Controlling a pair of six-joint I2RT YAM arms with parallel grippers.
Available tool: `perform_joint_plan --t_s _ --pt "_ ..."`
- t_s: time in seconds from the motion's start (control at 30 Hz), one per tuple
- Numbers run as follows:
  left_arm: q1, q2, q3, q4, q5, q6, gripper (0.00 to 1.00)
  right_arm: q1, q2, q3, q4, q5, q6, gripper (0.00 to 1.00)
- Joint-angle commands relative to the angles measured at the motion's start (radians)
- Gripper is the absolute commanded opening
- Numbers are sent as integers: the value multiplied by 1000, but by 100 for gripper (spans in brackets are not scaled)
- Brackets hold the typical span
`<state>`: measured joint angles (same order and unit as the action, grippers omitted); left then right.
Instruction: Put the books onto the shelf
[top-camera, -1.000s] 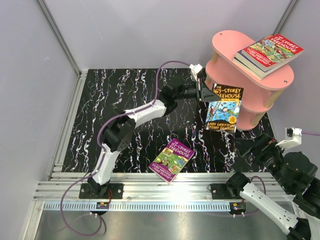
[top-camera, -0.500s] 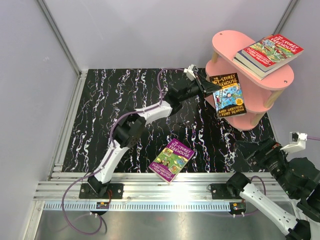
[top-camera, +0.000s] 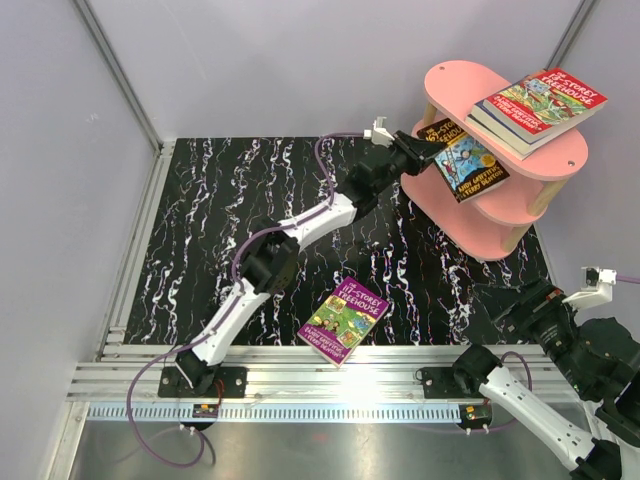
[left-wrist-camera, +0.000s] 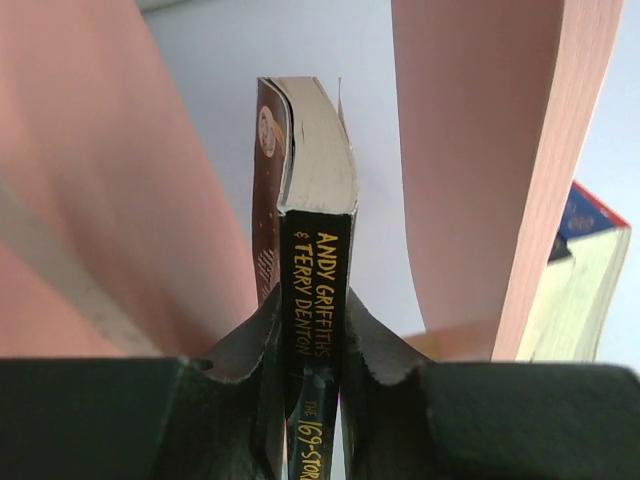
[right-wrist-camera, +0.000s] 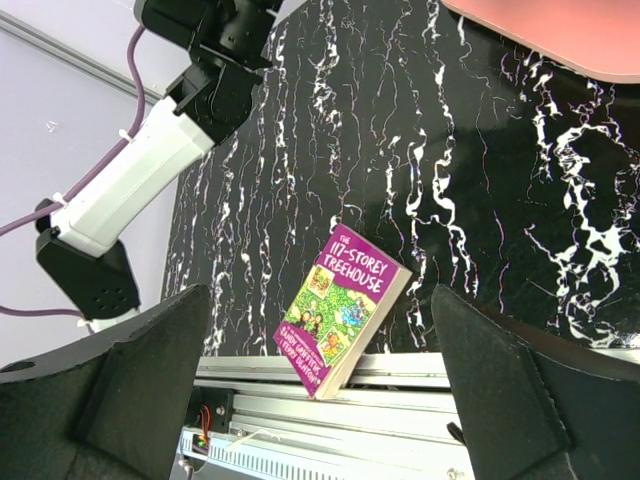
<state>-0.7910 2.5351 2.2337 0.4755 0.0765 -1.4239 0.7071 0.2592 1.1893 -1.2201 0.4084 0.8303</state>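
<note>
My left gripper (top-camera: 415, 158) is shut on the spine end of a black-covered book (top-camera: 466, 160) and holds it between the top and middle boards of the pink shelf (top-camera: 560, 160). In the left wrist view the black book (left-wrist-camera: 315, 260) stands edge-on between my fingers (left-wrist-camera: 380, 345), with pink boards on both sides. A red book (top-camera: 540, 98) lies on a darker one on the shelf's top board. A purple book (top-camera: 344, 320) lies on the black mat, its corner over the rail; it also shows as the purple book (right-wrist-camera: 340, 308) between my right gripper's (right-wrist-camera: 325, 385) wide-open fingers, well below them.
The black marbled mat (top-camera: 230, 230) covers the table, with aluminium rails (top-camera: 300, 375) along its near edge. Grey walls and a metal frame post (top-camera: 120, 75) close the back and left. The shelf's pale wooden posts (top-camera: 541, 200) stand at the right.
My left arm has stretched farther to the back right, carrying the black book from in front of the shelf into the gap under its top board. The right arm barely moved.
</note>
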Motion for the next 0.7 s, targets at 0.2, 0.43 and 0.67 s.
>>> perform_joint_plan --t_s 0.2,0.43,0.67 --pt "-33 42 132 -132 -149 51 29 2 -11 12 -24 44 7 100" --pt "-51 18 172 -362 -227 78 99 3 -14 0 -22 46 12 100" --pt "-67 -127 110 -626 -333 120 99 3 -17 -11 -22 40 18 100"
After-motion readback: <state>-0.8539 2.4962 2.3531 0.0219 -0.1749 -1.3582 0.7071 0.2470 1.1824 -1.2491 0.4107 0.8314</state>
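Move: The 169-Storey Treehouse book is already in the left fingers, held by its spine inside the pink shelf; its spot on the middle board lies about 6 cm right, 2 cm back and 4 cm below this hand. The book stack on top sits some 21 cm right, 6 cm ahead and 12 cm up. The 117-Storey Treehouse book lies roughly 31 cm back, 20 cm left, 28 cm below. From the right hand, the shelf spot is about 34 cm ahead, 7 cm left and 7 cm lower. The 169-Storey Treehouse book is lowered by its spine onto the middle board as the left hand sinks about 3 cm, easing slightly right first. The left fingers then spread wide and let go, while the wrist rolls some 20 degrees, its left side rising. The hand ends by drifting about 1 cm back and left from the spine. ##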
